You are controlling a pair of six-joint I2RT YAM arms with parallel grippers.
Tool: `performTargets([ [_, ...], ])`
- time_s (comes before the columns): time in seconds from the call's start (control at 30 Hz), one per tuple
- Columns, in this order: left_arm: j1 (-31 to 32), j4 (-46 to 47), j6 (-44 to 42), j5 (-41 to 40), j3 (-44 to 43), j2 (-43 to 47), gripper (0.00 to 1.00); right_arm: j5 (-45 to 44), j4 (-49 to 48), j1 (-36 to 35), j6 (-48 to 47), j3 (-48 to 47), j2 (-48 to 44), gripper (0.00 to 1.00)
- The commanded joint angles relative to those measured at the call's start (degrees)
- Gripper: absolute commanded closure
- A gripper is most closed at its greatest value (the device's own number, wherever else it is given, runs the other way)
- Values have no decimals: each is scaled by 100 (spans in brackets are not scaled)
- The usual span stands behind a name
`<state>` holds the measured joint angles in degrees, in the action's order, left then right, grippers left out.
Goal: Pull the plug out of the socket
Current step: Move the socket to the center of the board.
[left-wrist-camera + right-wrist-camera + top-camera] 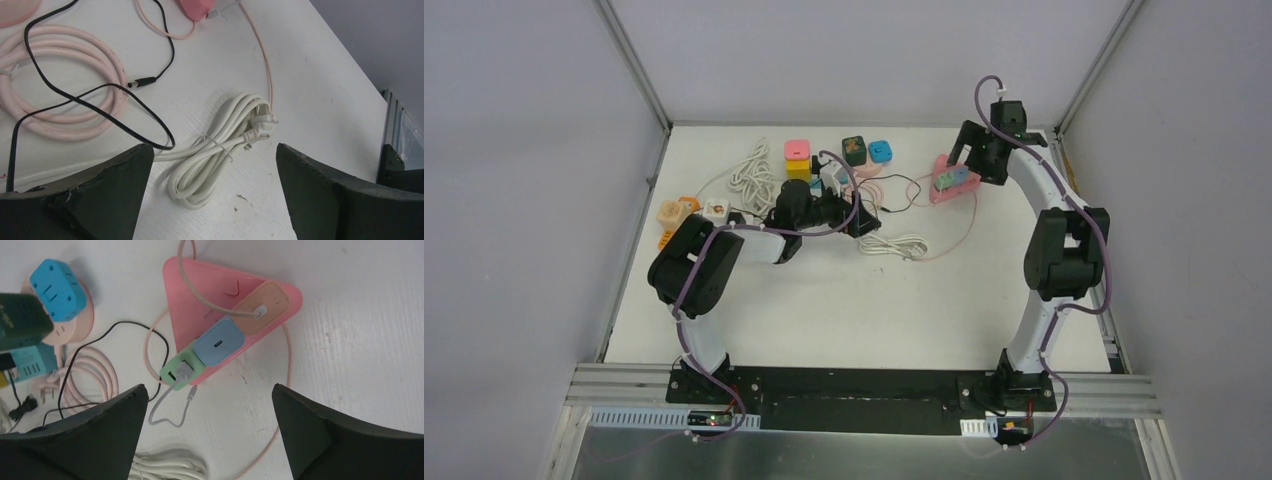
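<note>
A pink triangular socket (192, 295) lies flat at the back right of the table (952, 188). Three plugs sit in it: a green one (181, 371) with a grey cable, a blue charger (218, 342) and an orange one (261, 302) with a pink cable. My right gripper (208, 388) is open and empty, hovering above the socket, and also shows in the top view (969, 160). My left gripper (215, 147) is open and empty over a bundled white cable (220, 150), near the table's middle (861, 218).
A pink coiled cable (65, 100) and a loose black cable (100, 92) lie behind the white bundle. A blue cube adaptor (57, 282), a dark green one (854, 150), pink (797, 150) and yellow (797, 168) cubes and a white cable coil (752, 172) stand at the back.
</note>
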<state>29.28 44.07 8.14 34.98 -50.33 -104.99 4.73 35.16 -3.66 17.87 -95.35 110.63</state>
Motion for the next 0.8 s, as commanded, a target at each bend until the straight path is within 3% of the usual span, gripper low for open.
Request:
performTargets([
  [0.0, 34, 654, -207, 141, 202, 209, 2, -1286, -241, -96, 1261, -220, 190, 1],
  [0.23, 34, 804, -191, 233, 279, 221, 2, -1581, -304, -273, 1470, -543, 628, 12],
  [0.4, 34, 791, -218, 284, 273, 195, 2, -1304, -208, -264, 1548, -1006, 1139, 31],
  [0.77, 34, 919, -247, 416, 342, 206, 2, -1164, -176, -247, 1569, -858, 1318, 43],
])
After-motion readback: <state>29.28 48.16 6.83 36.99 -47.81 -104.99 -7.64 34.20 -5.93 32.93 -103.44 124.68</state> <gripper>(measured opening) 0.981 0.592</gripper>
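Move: The pink socket's middle lies about 4 cm ahead of the right hand, 3 cm to its left and 12 cm below. On it, the beige plug stands some 5 cm ahead and 1 cm right of the hand, the blue plug about 3 cm ahead and 2 cm left, and the green plug about 2 cm ahead and 5 cm left. The white cable coil lies roughly 12 cm back and 16 cm left. From the left hand, the socket is about 14 cm ahead and 15 cm to the right. Lower the right gripper about 6.5 cm onto the plugs standing on the pink socket, easing it some 4 cm forward as it sinks, mostly midway, then finish straight down. Turn it about 15 degrees clockwise early on, and draw the wide-open fingers in to a little over half open so they straddle the beige and blue plugs. ##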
